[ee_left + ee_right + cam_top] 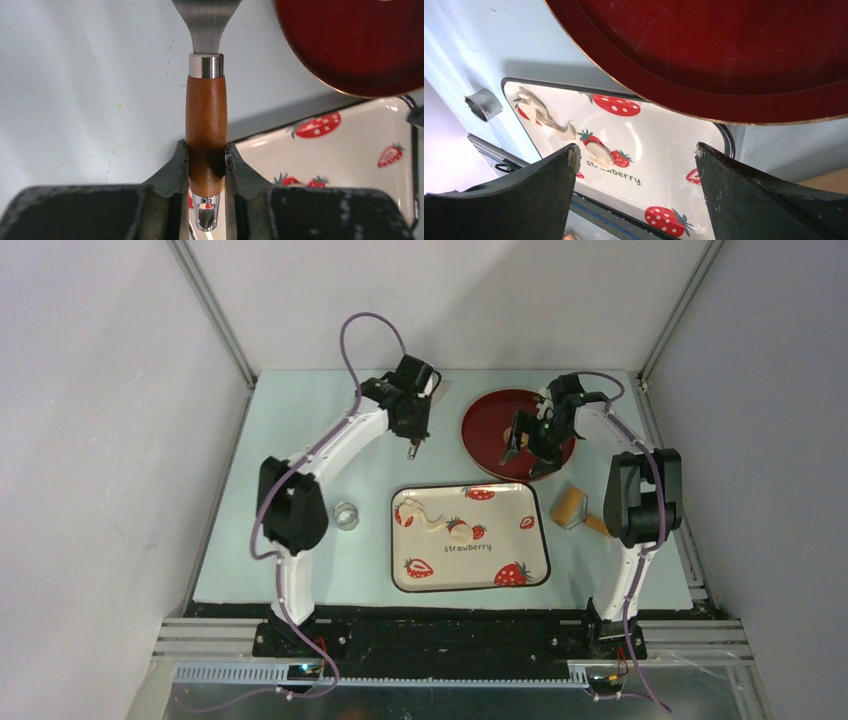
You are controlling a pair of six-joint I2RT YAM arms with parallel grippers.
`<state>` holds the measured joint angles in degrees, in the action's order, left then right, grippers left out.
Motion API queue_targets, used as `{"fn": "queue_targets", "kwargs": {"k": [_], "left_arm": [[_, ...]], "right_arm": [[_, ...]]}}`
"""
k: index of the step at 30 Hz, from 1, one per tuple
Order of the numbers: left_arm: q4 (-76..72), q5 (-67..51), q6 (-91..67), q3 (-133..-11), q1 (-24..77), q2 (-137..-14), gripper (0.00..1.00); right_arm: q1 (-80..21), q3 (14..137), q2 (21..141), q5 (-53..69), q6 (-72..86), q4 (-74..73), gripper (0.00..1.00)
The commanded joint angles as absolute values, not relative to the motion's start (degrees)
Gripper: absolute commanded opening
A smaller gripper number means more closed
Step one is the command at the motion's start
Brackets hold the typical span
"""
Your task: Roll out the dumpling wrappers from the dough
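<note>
A small round dumpling wrapper (458, 529) (599, 154) lies in the middle of the strawberry tray (535, 562) (664, 165). A thin irregular scrap of dough (425, 515) (544, 117) lies left of it on the tray. My left gripper (411, 430) (206, 150) is at the back of the table, left of the red plate (490, 418) (350, 45) (704, 50). It is shut on the wooden handle of a metal spatula (413, 448) (206, 110), near the handle's ringed end. My right gripper (527, 445) (636, 152) hangs open over the plate's near edge, nothing between its fingers.
A shiny metal cutter ring (346, 515) (483, 104) stands on the table left of the tray. A wooden rolling pin (573, 506) lies right of the tray, by the right arm. Grey walls close in on both sides and the back.
</note>
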<state>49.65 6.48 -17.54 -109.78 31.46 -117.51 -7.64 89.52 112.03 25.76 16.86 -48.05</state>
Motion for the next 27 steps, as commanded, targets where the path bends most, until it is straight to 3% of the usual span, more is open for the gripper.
{"fn": "queue_targets", "kwargs": {"k": [1, 17, 27], "left_arm": [[48.72, 8.12, -17.76, -103.49, 33.23, -108.07, 0.00], [48.17, 10.66, -26.93, -60.59, 50.43, -71.97, 0.00], [49.35, 7.02, -32.68, -50.88, 60.70, -63.38, 0.00]], "right_arm": [[-7.54, 87.84, 107.71, 26.38, 16.29, -48.03, 0.90], [-7.49, 68.90, 92.06, 25.18, 16.67, -45.37, 0.91], [-6.89, 65.49, 90.01, 21.85, 16.66, -42.41, 0.91]]}}
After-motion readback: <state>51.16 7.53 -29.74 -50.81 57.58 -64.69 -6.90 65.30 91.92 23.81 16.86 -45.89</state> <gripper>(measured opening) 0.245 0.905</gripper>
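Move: The left hand already holds the scraper, blade ahead. The flat dough round it is bringing the blade to lies in the tray about 15 cm back, 10 cm to the right and 13 cm below; the dough scraps are some 11 cm straight back, the metal ring 12 cm back and 17 cm left. From the open right hand, the middle of the tray's right edge is about 13 cm back, 4 cm right and 9 cm below, the roller 6 cm back and 10 cm right. Still pinching the scraper's wooden handle, the left hand lifts a further 3 cm, then sweeps back about 30 cm and a little left, sinking slightly below its starting height and turning some 15 degrees clockwise, so the blade comes in over the tray's left part. The right hand, fingers staying wide open, glides back about 10 cm, nearly level, from the red plate towards the tray's right edge. ##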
